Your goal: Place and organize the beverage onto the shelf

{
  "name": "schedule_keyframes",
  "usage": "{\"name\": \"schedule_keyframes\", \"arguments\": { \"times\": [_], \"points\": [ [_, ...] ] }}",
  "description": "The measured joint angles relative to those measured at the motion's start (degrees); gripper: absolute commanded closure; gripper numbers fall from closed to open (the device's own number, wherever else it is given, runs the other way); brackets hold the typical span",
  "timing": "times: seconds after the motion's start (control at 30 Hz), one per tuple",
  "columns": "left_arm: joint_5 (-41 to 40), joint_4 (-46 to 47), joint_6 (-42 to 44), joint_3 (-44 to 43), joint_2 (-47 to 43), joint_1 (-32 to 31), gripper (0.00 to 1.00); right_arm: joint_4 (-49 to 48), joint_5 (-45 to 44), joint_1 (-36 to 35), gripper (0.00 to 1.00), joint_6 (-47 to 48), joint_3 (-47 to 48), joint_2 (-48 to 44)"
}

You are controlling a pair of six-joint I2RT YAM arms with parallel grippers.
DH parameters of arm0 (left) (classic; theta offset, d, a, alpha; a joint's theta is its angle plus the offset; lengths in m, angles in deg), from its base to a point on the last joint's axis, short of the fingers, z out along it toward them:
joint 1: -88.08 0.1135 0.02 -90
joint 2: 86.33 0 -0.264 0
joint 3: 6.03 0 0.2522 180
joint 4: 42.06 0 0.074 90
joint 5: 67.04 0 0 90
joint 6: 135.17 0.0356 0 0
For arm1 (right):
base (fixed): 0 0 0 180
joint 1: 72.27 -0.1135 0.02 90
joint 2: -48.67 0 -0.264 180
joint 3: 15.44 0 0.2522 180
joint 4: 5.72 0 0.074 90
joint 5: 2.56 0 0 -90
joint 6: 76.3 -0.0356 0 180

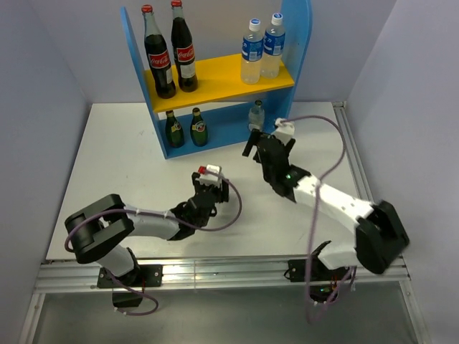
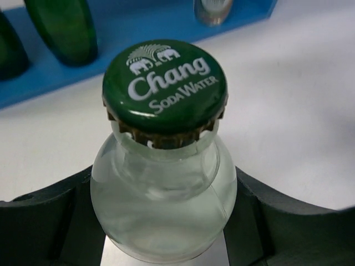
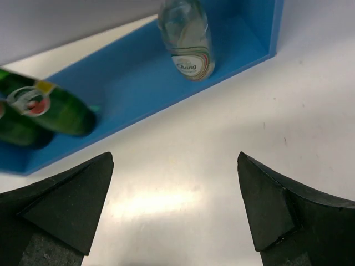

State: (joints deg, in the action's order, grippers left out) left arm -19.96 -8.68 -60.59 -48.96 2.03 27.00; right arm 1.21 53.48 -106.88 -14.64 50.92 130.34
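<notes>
My left gripper [image 2: 163,227] is shut on the body of a clear soda-water bottle [image 2: 163,199] with a green cap [image 2: 165,86], low over the table in front of the shelf [image 1: 215,79]. In the top view this gripper [image 1: 203,193] covers the bottle. The right gripper [image 1: 269,143] stands open and empty [image 3: 175,166] just in front of the blue base [image 3: 138,72]. A second clear bottle [image 3: 187,41] stands at the base's right end [image 1: 257,115]. Two green bottles [image 1: 186,129] stand at its left. Two white-capped water bottles [image 1: 262,50] are on the yellow board.
Two tall cola bottles [image 1: 172,54] stand on the left of the yellow board. Grey walls close in the table on both sides, and a metal rail [image 1: 215,272] runs along the near edge. A cable [image 1: 337,154] loops beside the right arm.
</notes>
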Motion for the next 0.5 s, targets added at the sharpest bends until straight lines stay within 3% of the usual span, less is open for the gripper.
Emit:
{"name": "schedule_keyframes", "arguments": {
  "times": [0.23,0.5],
  "points": [
    [2.45,1.29,3.26,-17.49,12.33,6.16,1.0,9.09,-8.33,-10.91,0.0,-7.08,-13.79,-29.0],
    [3.98,2.62,4.94,-38.03,32.83,11.21,1.0,21.7,-13.2,-15.37,0.0,-11.87,-19.1,-44.87]
  ]
}}
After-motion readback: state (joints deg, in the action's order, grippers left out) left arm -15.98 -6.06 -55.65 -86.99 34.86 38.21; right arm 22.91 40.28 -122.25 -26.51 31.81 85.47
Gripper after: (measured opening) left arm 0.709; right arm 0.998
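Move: The held soda bottle is bound for the free spot on the lower shelf, about 28 cm ahead of the left hand, 8 cm to its right and 3 cm below. The placed soda bottle stands about 30 cm ahead of that hand and 14 cm to its right; the nearer green bottle is some 23 cm ahead and 4 cm to its left, both slightly below the hand. From the empty right hand the free spot lies about 17 cm ahead, 7 cm left and 10 cm below. Still pinching the soda bottle between its pads, the left hand carries it quickly forward, about 16 cm, and some 8 cm to the right towards the gap between the green bottles and the placed soda bottle, rising about 3 cm on the way and sinking back to nearly its starting height while turning slightly counter-clockwise. The right hand, empty and wide open, clears the way by drawing back about 15 cm from the shelf and drifting 5 cm right and a little up, slowing towards the end as it rolls its left side up some 10 degrees. ##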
